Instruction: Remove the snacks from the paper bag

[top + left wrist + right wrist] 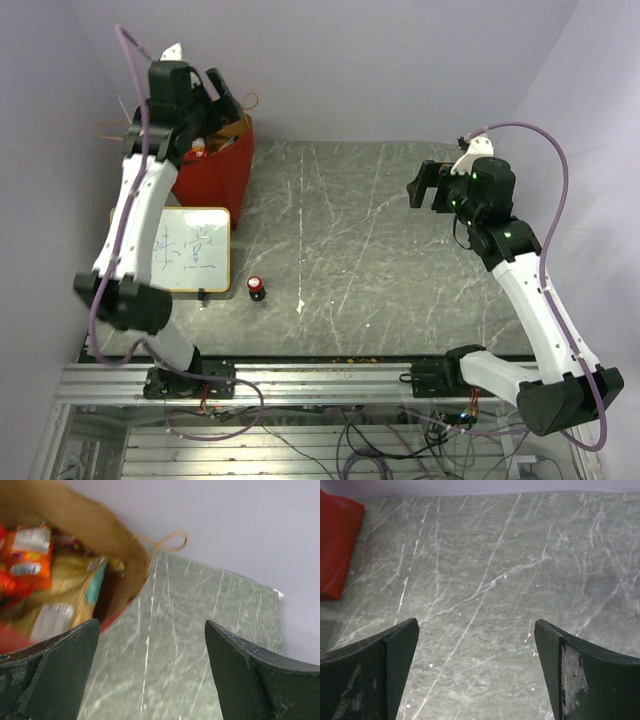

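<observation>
The red paper bag [215, 172] stands at the table's back left corner; the right wrist view catches its red side [335, 545]. In the left wrist view its brown kraft inside [100, 525] holds the snacks: an orange packet [27, 560] and a tan and teal packet [65, 595], both blurred. A cord handle [165, 542] hangs over the rim. My left gripper [151, 625] hovers open just over the bag's right rim [222, 98], with nothing between its fingers. My right gripper [425, 185] stands open over bare table at the right, far from the bag [476, 622].
A white board with writing [190, 250] lies in front of the bag. A small red-and-black cylinder [257, 288] stands just right of the board. Grey marbled tabletop [400, 260] spreads between the arms. Walls close in behind and to the left of the bag.
</observation>
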Controlling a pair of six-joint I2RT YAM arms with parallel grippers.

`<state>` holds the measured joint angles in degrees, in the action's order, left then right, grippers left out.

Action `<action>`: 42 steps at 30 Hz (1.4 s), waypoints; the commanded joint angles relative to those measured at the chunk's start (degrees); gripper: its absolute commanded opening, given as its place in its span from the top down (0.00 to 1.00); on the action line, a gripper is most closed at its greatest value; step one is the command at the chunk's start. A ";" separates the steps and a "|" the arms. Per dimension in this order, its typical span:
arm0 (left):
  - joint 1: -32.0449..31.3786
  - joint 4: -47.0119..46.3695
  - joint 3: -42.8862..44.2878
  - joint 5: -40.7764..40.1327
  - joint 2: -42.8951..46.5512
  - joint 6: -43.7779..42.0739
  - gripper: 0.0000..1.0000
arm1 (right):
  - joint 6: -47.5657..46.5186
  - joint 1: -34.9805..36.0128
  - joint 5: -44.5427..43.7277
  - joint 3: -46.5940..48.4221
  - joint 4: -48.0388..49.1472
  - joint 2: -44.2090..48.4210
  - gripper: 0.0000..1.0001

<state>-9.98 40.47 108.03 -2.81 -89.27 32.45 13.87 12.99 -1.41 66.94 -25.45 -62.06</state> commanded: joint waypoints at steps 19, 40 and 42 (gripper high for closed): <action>-0.65 -4.92 22.36 6.82 -30.02 -15.04 0.25 | -12.43 1.75 -6.19 0.45 6.30 -0.82 0.00; -9.45 -1.09 25.26 9.33 -27.67 -14.66 0.93 | -8.80 1.72 -2.86 4.60 4.79 -4.99 0.00; -11.78 -0.69 24.83 10.02 -27.51 -14.62 0.93 | -7.71 1.73 -2.25 4.40 4.53 -4.81 0.00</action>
<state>-17.04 41.19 132.14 4.97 -121.03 18.11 3.73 14.59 -4.84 69.84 -20.82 -66.67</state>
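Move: The bag's right-hand twisted handle stands about 14 cm ahead of the left gripper, 5 cm to its right and 8 cm lower. Inside the bag, the orange snack packet lies roughly 15 cm ahead, 8 cm left and 16 cm below that gripper; the gold packet is about 12 cm ahead, 5 cm left and 19 cm down. From the right gripper the handle is some 22 cm ahead and 39 cm left, at about its height. Send the open left gripper forward about 13 cm and down some 10 cm to the paper bag's right-hand handle, and shut the fingers to pinch the twisted loop between their tips. Keeping that pinch, pull right about 6 cm and slightly back, the hand turning clockwise to some 20 degrees overall. Ease the empty, open right gripper about 3 cm forward. ##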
